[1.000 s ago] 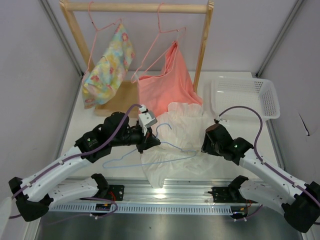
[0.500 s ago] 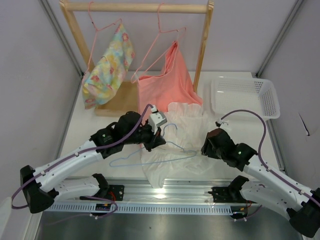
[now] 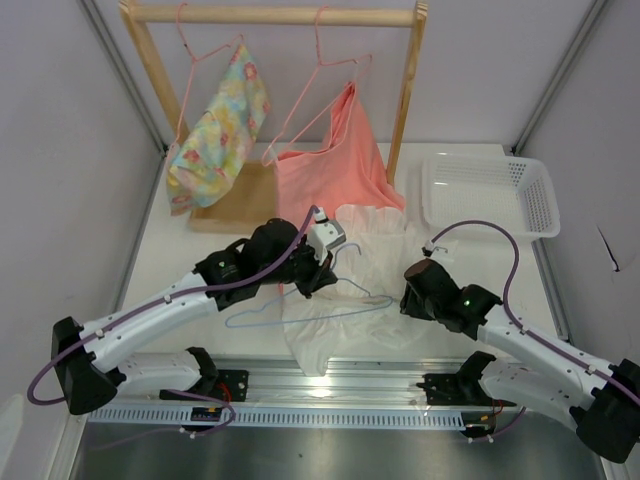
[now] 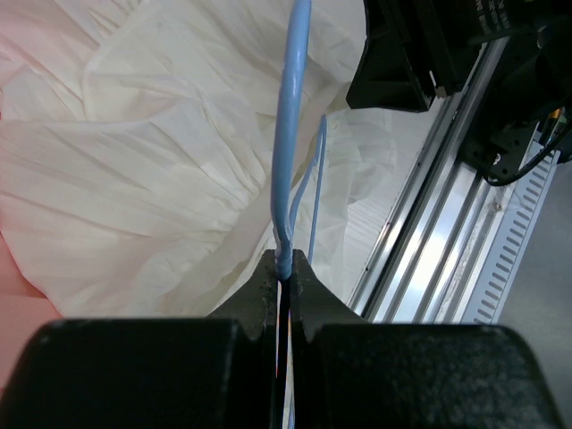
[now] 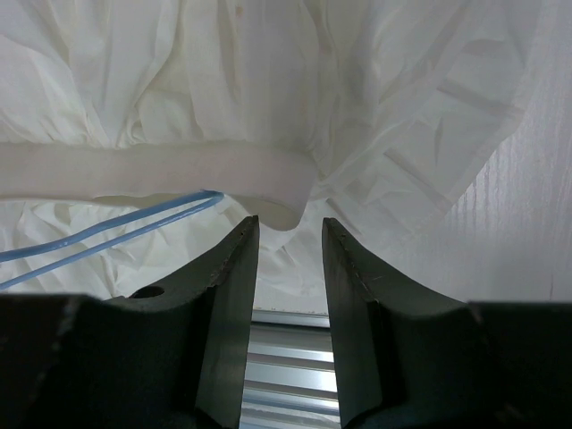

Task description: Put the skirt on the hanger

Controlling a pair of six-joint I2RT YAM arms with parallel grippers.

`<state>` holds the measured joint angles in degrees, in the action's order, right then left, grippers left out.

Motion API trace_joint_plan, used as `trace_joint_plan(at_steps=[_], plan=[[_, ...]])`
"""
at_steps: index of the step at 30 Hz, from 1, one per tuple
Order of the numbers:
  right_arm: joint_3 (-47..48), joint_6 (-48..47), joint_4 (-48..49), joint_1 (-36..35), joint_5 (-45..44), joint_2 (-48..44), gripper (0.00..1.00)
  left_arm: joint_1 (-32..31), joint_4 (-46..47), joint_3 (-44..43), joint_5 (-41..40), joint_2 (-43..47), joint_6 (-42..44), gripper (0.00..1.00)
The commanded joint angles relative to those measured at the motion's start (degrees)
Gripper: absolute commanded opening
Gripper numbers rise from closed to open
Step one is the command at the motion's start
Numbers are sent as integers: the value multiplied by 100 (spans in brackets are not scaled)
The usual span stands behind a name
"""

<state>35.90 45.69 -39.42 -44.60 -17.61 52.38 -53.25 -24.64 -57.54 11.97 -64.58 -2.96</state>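
The white skirt [image 3: 352,285] lies crumpled on the table between the two arms. The light blue hanger [image 3: 240,320] lies tilted across its near part, hook toward the back. My left gripper [image 3: 322,284] is shut on the hanger wire near the hook. In the left wrist view the jaws [image 4: 284,261] pinch the blue wire [image 4: 293,107] above the skirt [image 4: 134,179]. My right gripper [image 3: 406,299] is at the skirt's right edge. In the right wrist view it [image 5: 288,229] is open, with the skirt's waistband [image 5: 179,170] just ahead of its tips and the hanger's end [image 5: 116,228] at the left.
A wooden rack [image 3: 275,14] at the back holds pink hangers with a floral garment [image 3: 215,135] and a salmon garment [image 3: 335,165]. A white basket [image 3: 490,190] stands at the back right. A metal rail [image 3: 330,385] runs along the near edge.
My left arm has carried the hanger to the right and farther back over the skirt. My right gripper has barely moved at the skirt's edge.
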Motion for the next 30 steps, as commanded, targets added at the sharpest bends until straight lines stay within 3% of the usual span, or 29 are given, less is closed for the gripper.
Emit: trace_joint_plan(at_steps=[1,10,14,21,30], plan=[[-13,98,198,-49,-217,-17,40,-53,101,-424,-20,50,147,0],[-118,124,356,-49,-252,88,38,-62,-111,-495,42,77,270,0],[-101,115,470,-40,-270,220,31,-97,-23,-372,131,24,279,0],[101,-7,558,-31,-270,466,5,-194,-32,-241,-53,68,279,0],[531,-157,479,-40,-173,571,0,-458,-243,-276,-546,-81,454,0]])
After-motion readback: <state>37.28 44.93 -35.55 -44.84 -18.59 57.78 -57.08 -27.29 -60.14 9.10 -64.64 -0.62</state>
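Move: The white skirt's waistband end lies just under the right hand's open fingers, about 1 cm ahead and 2 cm below. The free end of the blue hanger is some 3 cm to that hand's left and 1 cm ahead; the white basket stands about 28 cm ahead and 23 cm to its right. From the left hand, which holds the hanger, the waistband end is roughly 25 cm to the right, level fore-and-aft and some 13 cm lower. Right hand sinks 1.5 cm, pinches the waistband's end, rises; left bobs the held hanger up 2.5 cm. ##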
